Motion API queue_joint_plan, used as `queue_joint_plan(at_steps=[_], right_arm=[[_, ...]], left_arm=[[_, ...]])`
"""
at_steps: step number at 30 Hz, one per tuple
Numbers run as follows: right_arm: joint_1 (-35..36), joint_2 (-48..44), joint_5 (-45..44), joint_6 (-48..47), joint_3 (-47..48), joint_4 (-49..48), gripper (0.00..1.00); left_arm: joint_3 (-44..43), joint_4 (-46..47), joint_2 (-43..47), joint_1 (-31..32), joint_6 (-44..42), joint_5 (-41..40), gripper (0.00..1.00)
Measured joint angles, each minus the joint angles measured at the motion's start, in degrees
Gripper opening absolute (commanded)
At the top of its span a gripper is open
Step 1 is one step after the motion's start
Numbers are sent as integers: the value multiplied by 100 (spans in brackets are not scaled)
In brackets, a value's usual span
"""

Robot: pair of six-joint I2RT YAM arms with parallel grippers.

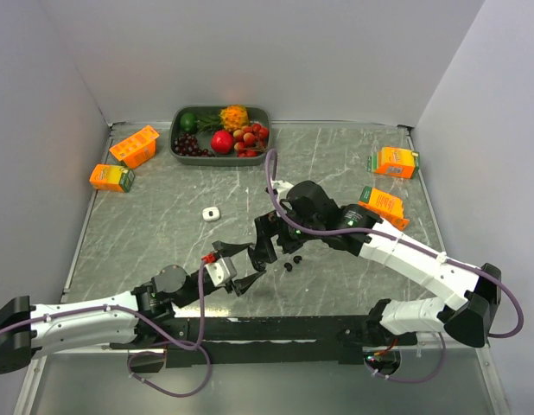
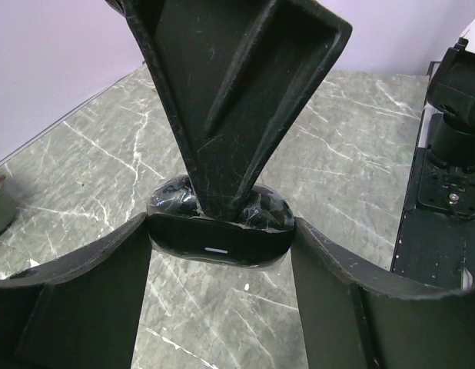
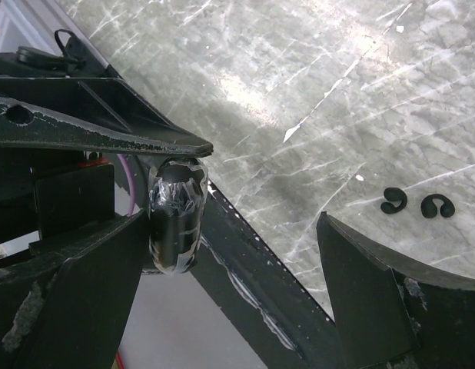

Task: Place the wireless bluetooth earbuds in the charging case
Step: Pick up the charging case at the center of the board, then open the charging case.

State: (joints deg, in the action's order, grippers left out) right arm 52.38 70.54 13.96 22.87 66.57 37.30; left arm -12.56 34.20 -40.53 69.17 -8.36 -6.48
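The charging case [image 2: 245, 211] is glossy black, wrapped in clear tape, and held off the table. My left gripper [image 2: 222, 238] is shut on its two ends. In the top view the left gripper [image 1: 241, 266] meets my right gripper [image 1: 271, 246] near the table's middle. In the right wrist view the right gripper [image 3: 231, 223] stands open, with the case [image 3: 174, 219] against the inner face of its left finger and a wide gap to the other. One right finger [image 2: 237, 100] presses on top of the case. Two black earbuds [image 3: 393, 201] [image 3: 433, 206] lie on the marble, also seen from above as earbuds [image 1: 292, 262].
A green tray [image 1: 176, 130] of fruit stands at the back. Orange cartons lie at the left [image 1: 134, 145] [image 1: 111, 177] and right [image 1: 395, 161] [image 1: 384, 204]. A small white object [image 1: 210, 213] lies left of centre. The black base rail [image 1: 276, 328] runs along the near edge.
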Motion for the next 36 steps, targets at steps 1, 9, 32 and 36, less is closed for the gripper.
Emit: queue_joint_plan(at_steps=[1, 9, 32, 36], right_arm=[[0, 0, 0, 0, -2, 0, 96], [-2, -11, -94, 9, -7, 22, 96], [-216, -894, -798, 114, -118, 264, 95], [-225, -1342, -1064, 225, -396, 105, 94]], left_arm=[[-2, -13, 9, 7, 0, -4, 1], [-2, -219, 129, 44, -31, -96, 1], [0, -413, 468, 68, -96, -295, 1], [0, -400, 557, 68, -59, -485, 1]])
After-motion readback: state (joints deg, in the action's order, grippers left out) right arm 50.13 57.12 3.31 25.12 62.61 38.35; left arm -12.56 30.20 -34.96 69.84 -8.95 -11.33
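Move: The black charging case is already held closed between the left hand's fingers, right at its hand point. From the wide-open right hand it lies about 3 cm to the left, 2 cm back and 2 cm higher, with one fingertip already on the lid by the seam. The two small black earbuds lie on the table some 5 cm ahead of the right hand, 5 cm to its right and 14 cm below; a white case lies roughly 19 cm ahead of the left hand, 13 cm to its left and 16 cm below. With its fingertip on the black case's lid, the right hand starts slowly, then speeds up as it draws off to its right and up, about 5 cm across and 3.5 cm up, turning some 10 degrees clockwise as its fingers tip a little upward, so that the fingertip leaves the lid while the gripper stays wide open. The left hand keeps its grip on the case's two ends with the same opening and only eases left and, late on, slightly up, away from the right hand. ##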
